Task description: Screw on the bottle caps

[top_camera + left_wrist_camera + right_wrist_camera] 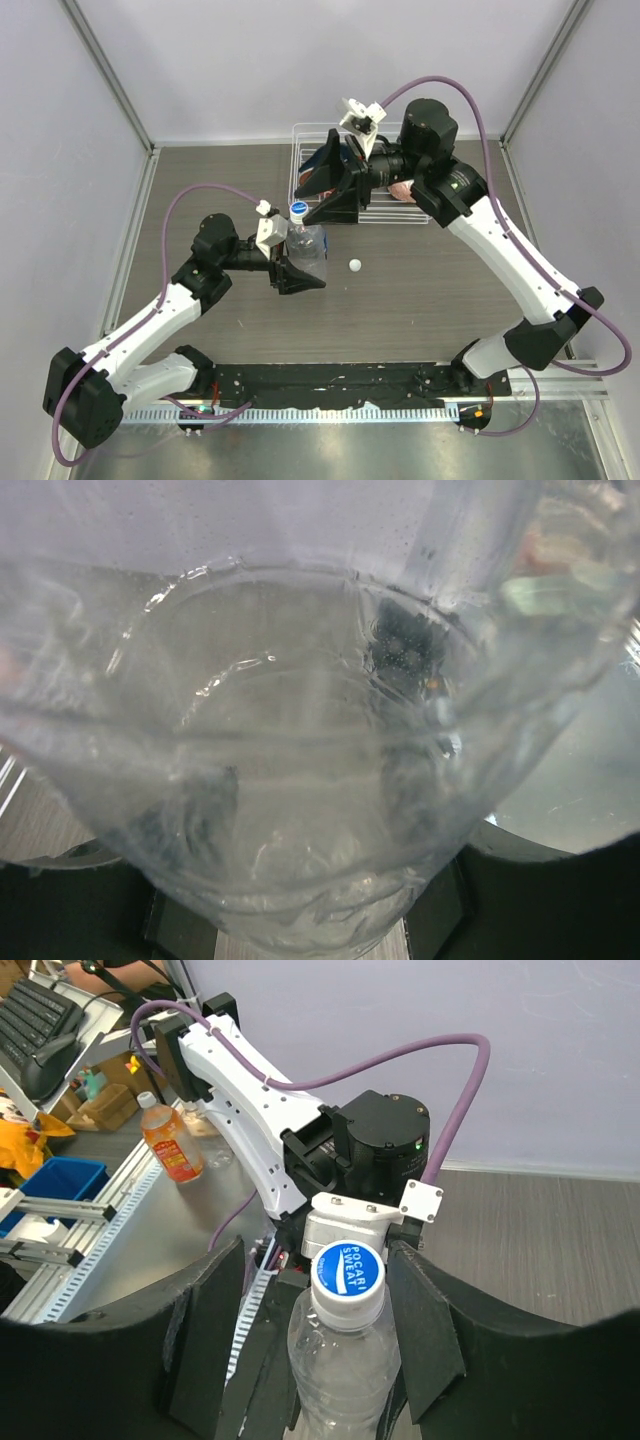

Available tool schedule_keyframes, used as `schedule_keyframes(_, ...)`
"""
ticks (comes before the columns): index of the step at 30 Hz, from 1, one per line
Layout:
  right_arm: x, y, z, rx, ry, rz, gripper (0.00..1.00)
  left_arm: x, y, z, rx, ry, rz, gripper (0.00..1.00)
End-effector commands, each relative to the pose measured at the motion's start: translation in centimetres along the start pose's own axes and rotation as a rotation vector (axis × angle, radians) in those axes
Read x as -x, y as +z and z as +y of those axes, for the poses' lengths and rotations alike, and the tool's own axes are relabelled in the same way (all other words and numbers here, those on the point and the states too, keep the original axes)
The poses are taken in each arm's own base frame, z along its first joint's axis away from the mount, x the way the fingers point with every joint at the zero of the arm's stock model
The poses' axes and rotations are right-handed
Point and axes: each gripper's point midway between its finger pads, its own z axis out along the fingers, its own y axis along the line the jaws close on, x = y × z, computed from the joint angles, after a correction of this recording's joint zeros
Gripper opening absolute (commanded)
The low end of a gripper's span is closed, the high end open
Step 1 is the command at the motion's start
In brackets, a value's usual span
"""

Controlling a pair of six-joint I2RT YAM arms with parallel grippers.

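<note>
A clear, label-free bottle (310,248) is held tilted above the table's middle, and my left gripper (303,262) is shut on its body. In the left wrist view the bottle (300,780) fills the frame between the dark fingers (440,920). A blue-topped white cap (348,1268) sits on the bottle's neck (345,1360). My right gripper (318,1305) stands open around that cap (298,209), with a gap on each side between cap and fingers (430,1330). From above, the right gripper (305,200) reaches in from the right. A loose white cap (354,265) lies on the table just right of the bottle.
A wire rack (300,150) stands at the back, under the right arm, with something pinkish (402,190) in it. Frame posts and pale walls close in the table on the left, right and back. An orange drink bottle (170,1145) stands beyond the table.
</note>
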Motion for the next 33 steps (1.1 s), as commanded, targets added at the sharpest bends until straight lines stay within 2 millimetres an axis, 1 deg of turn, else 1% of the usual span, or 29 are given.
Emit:
schedule_keyframes(1,1.2,0.4,0.5,0.072,-0.03,-0.042,0.64,2.4,0.0,-0.5,-0.02,0.061,-0.039,0.0)
schedule_keyframes(8,0.5,0.7,-0.2,0.07,-0.01,-0.034,0.63,2.5,0.0,-0.5,-0.02,0.064,-0.041,0.0)
schedule_keyframes(13,0.0,0.8,-0.4,0.082,0.008,-0.028,0.59,2.6,0.0,-0.4,-0.014,0.061,-0.043,0.0)
schedule_keyframes(22,-1.1,1.1,-1.0,0.076,0.041,-0.016,0.59,2.8,0.1,-0.3,-0.011,0.06,-0.045,0.0)
schedule_keyframes(25,-1.1,1.0,-1.0,0.08,0.039,-0.015,0.56,3.0,0.1,-0.3,-0.008,0.061,-0.047,0.0)
schedule_keyframes(28,-1.3,1.0,-0.9,0.086,0.043,-0.012,0.48,2.9,0.1,-0.1,0.001,0.057,-0.046,0.0)
schedule_keyframes(29,-1.4,1.0,-0.8,0.089,0.046,-0.01,0.42,3.0,0.1,0.0,0.004,0.058,-0.048,0.0)
schedule_keyframes(31,-1.4,1.1,-0.7,0.09,0.046,-0.01,0.34,3.0,0.1,0.1,0.006,0.059,-0.048,0.0)
schedule_keyframes(32,-1.4,1.1,-0.6,0.093,0.045,-0.01,0.26,2.9,0.2,0.1,0.005,0.056,-0.048,0.0)
schedule_keyframes(33,-1.5,1.1,-0.6,0.093,0.048,-0.009,0.22,2.9,0.2,0.2,0.009,0.056,-0.048,0.0)
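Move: The blue-topped cap already sits on the mouth of the held bottle, about 2 cm to the right hand's left, 1 cm ahead and 2 cm below. The bottle's clear body hangs under the cap, its middle some 12 cm below the right hand, about 2 cm left and 1 cm ahead. From the left hand, which grips that body, the cap is roughly 12 cm up and about 1 cm ahead, neither left nor right. The right hand sinks about 2 cm, edging left, and pinches the cap while the left holds the bottle. ##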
